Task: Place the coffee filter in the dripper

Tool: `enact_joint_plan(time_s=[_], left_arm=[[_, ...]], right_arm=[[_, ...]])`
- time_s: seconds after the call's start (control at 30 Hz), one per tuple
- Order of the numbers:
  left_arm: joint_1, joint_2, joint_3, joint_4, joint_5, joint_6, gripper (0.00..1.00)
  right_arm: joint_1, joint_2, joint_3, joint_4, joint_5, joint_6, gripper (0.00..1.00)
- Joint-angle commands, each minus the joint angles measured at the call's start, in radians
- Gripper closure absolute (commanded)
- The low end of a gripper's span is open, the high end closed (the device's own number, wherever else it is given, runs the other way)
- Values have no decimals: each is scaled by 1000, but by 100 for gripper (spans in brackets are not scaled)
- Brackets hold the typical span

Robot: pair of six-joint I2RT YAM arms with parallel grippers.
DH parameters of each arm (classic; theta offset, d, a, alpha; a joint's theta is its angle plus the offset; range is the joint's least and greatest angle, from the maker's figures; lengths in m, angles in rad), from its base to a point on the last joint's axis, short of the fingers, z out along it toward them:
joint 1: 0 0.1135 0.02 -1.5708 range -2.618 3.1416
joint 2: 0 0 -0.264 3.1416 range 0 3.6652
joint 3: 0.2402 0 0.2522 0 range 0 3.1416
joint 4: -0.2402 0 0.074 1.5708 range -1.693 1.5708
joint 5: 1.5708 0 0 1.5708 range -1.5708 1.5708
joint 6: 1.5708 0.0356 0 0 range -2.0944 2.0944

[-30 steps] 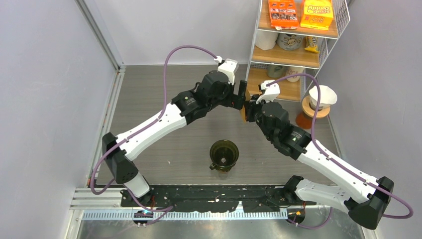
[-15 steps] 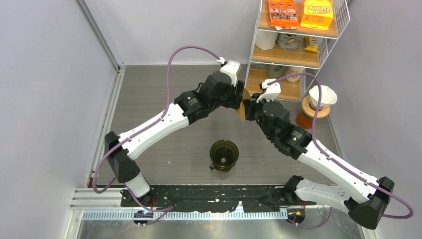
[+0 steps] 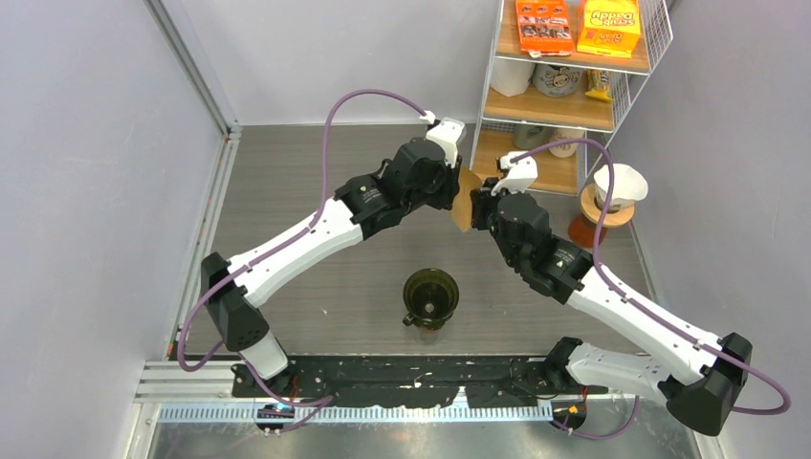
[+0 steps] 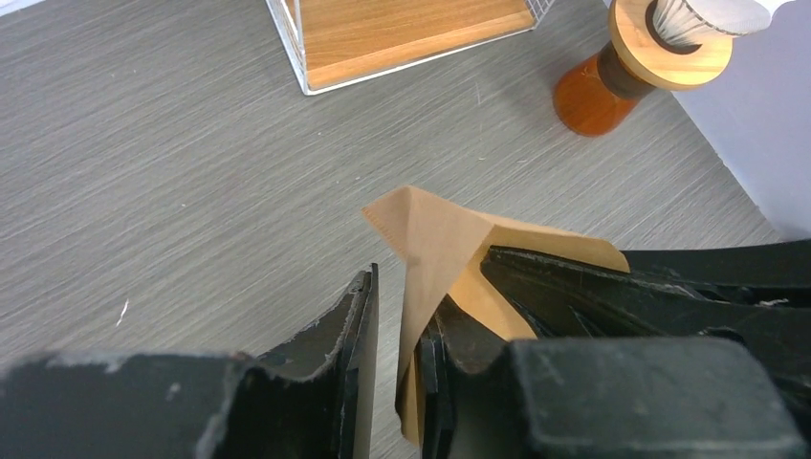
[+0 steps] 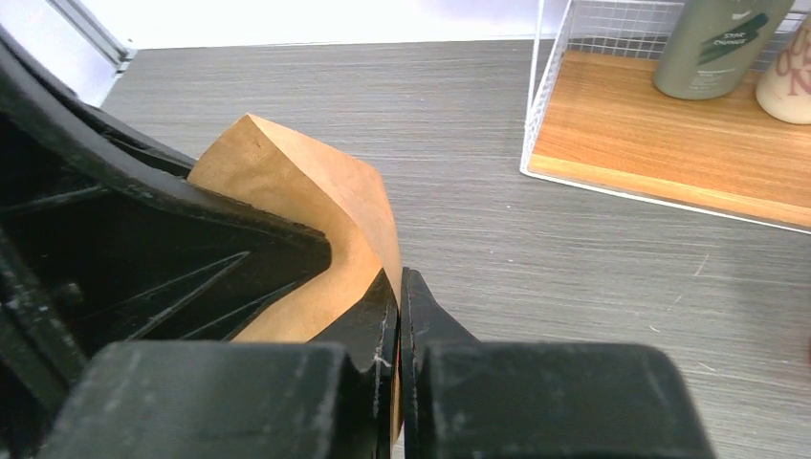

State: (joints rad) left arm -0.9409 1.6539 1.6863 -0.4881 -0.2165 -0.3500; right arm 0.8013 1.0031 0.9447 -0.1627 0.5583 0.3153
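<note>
A brown paper coffee filter (image 3: 462,202) hangs in the air between my two grippers, above the back of the table. My right gripper (image 5: 400,279) is shut on one edge of the filter (image 5: 306,182). My left gripper (image 4: 406,298) straddles the opposite wall of the filter (image 4: 430,229). Its jaws stand narrowly apart: the paper lies against the right finger, with a thin gap to the left finger. The dark glass dripper (image 3: 430,296) stands upright on the table, nearer the arm bases, with nothing in it.
A white wire rack (image 3: 564,105) with wooden shelves, boxes and bottles stands at the back right. Beside it an orange carafe with a wooden collar and a white filter (image 3: 612,201) stands on the table. Walls close in on both sides.
My left gripper has stayed at the filter and its jaws have narrowed from wide open. The filter has spread and tilted towards the left. The right grip is unchanged.
</note>
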Motion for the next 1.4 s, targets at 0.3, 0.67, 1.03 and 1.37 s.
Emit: enact_joint_plan(time_s=[0.3,0.67,1.03,1.37], left_arm=[[-4,-45,5,-54,-68,39,97],[-3,-74,12,-101,-58,71,100],[-4,-69,41,-238,-155,195,100],[-4,-74,46,-259,-95,221,100]], right_arm=[[4,20,79,-64,149,9,95],[4,83,109,-105,228,8,95],[4,99,129,-174,252,-30,95],[4,92,122,-188,185,-84,95]])
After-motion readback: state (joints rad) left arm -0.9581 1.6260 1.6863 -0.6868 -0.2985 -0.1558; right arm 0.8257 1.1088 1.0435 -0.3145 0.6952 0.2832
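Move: The brown coffee filter hangs upright between the hands: its middle is about 2 cm right of the left hand and level ahead, with an edge between that hand's parted fingers, and about 3 cm left of the right hand, which already grips it. From the right hand, the green dripper stands some 20 cm back, 9 cm left and 12 cm lower; the wooden-collared server is roughly 24 cm right, level ahead, 15 cm lower. The coffee filter's left edge is pinched as the left fingers close the rest of the way. They draw it about 4 cm left and a couple of centimetres down, easing slightly back, with the hand rolling some 15 degrees left side up. Keeping its grip opposite, the right hand shifts nearly 2 cm right, then sinks slightly, rolling about 10 degrees the other way. ##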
